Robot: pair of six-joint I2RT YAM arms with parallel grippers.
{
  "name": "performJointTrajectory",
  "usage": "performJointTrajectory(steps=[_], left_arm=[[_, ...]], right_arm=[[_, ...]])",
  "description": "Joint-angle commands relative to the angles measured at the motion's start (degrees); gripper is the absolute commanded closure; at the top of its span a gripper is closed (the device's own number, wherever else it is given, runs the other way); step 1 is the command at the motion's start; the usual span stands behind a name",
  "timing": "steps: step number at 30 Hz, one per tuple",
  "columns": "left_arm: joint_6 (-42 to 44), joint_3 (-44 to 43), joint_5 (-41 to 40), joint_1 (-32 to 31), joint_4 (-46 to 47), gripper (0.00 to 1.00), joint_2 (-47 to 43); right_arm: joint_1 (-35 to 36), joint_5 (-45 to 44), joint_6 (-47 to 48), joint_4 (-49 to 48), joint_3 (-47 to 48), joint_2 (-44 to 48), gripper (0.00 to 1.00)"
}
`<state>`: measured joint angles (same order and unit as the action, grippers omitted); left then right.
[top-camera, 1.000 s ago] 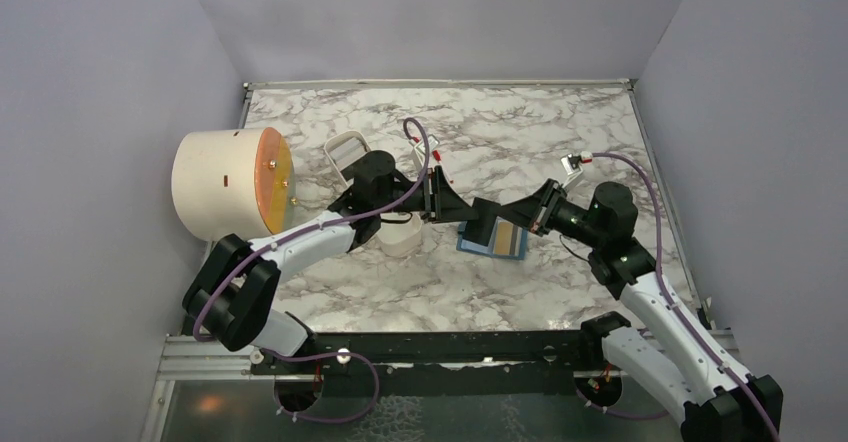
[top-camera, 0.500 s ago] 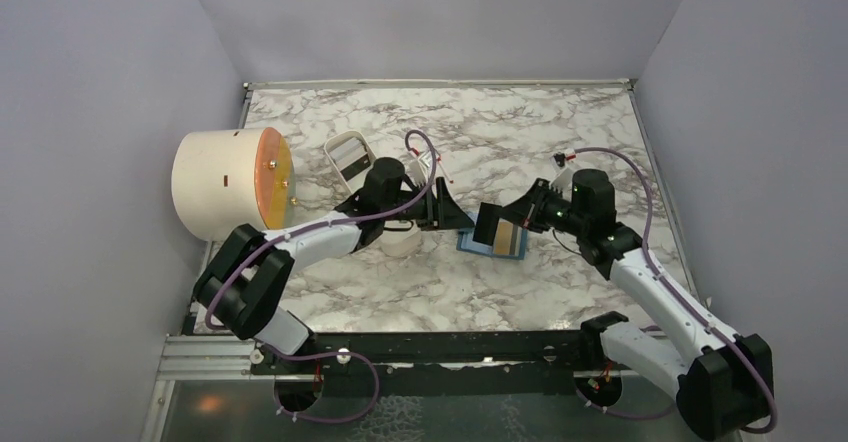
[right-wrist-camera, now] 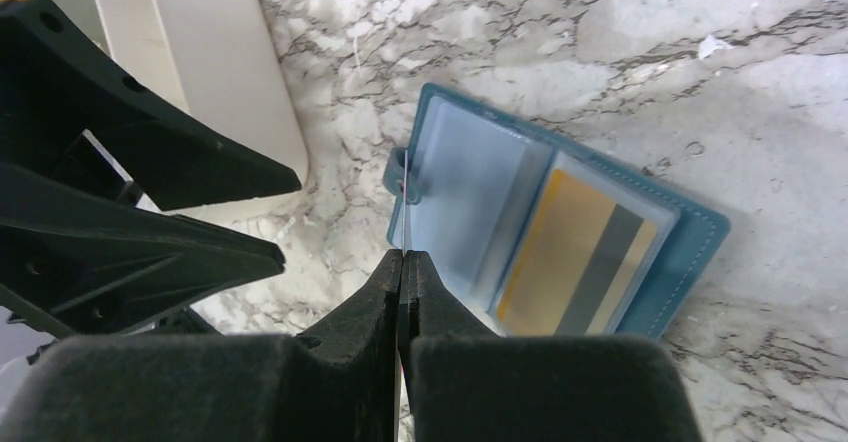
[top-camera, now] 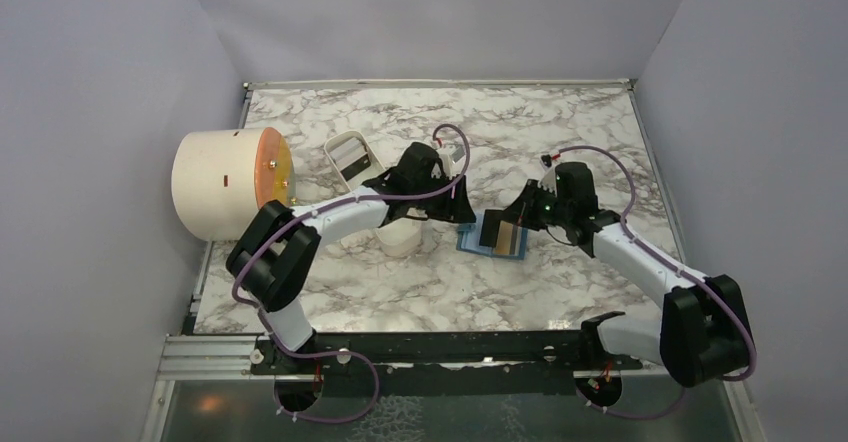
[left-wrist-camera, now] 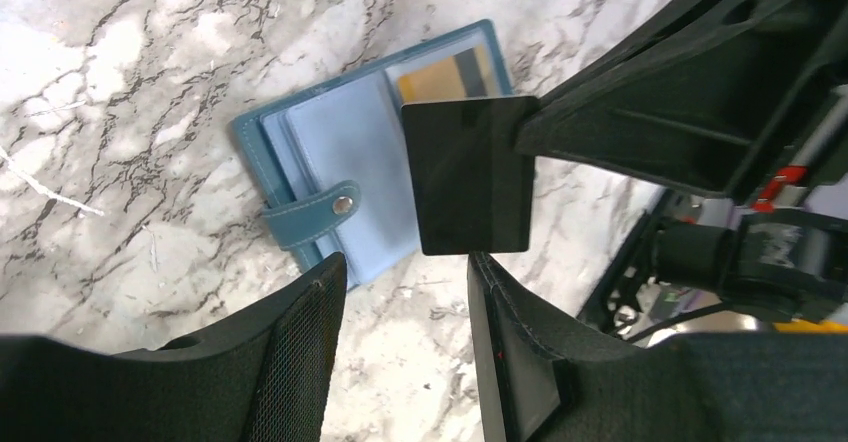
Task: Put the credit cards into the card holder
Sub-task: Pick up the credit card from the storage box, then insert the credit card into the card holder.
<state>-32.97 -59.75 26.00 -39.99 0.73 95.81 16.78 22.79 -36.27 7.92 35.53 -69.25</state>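
The teal-blue card holder (top-camera: 478, 245) lies open on the marble, its snap strap (left-wrist-camera: 315, 214) to one side. A yellow-orange credit card with a grey band (right-wrist-camera: 575, 257) sits in its clear pocket. My right gripper (right-wrist-camera: 402, 260) is shut on the dark credit card (left-wrist-camera: 468, 174), which it holds on edge just above the holder's other panel. In the right wrist view that card shows only as a thin pale edge (right-wrist-camera: 405, 224). My left gripper (left-wrist-camera: 405, 287) is open just beside the dark card's free end, and nothing is between its fingers.
A cream cylinder with a round orange face (top-camera: 225, 182) lies at the left edge. A small white container (top-camera: 400, 234) sits under the left arm and a small white-rimmed holder (top-camera: 350, 154) stands behind it. Purple cables loop over both wrists.
The left gripper has opened off the dark card, which stays in the right gripper. The left arm has reached further right and the right wrist has drawn in over the holder.
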Motion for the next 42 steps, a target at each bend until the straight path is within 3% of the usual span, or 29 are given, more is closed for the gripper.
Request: performJointTrajectory(steps=[1,17,42], left_arm=[[5.73,-4.11,-3.59,-1.64,-5.89,0.51,5.11],[11.99,-11.53,-9.57,-4.63,-13.75,0.48,14.05],[13.05,-11.81,-12.14,-5.97,-15.48,0.51,15.38]], right_arm=[[-1.68,-1.50,1.96,-4.28,1.16,-2.21,0.99],[-8.08,3.59,2.35,-9.60,-1.87,-6.90,0.99],[-10.82,4.48,1.99,-15.30,-6.72,-7.63,0.99]])
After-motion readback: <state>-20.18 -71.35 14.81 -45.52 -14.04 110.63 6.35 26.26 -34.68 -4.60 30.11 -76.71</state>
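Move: The left hand, open and empty, is level with the card holder's left end. The holder's middle lies about 6 cm to its right, 1 cm back and 11 cm below. The storage box's middle is some 21 cm left and 9 cm ahead of that hand, the red pen 6 cm left and 15 cm ahead. The right hand holds the black credit card; the holder's right pocket lies about 8 cm below it and 3 cm back, level left to right, the holder's middle 3 cm left, 2 cm back. Down almost straight, about 9 cm and slowing, the left hand sinks to the card holder's strapped left edge, tipping its fingers some 20 degrees steeper and keeping them half open, one either side of the strap's root. Meanwhile the right hand, still pinching the black credit card, carries it over the right pocket: some 4 cm right, 4 cm down and 3 cm forward. ##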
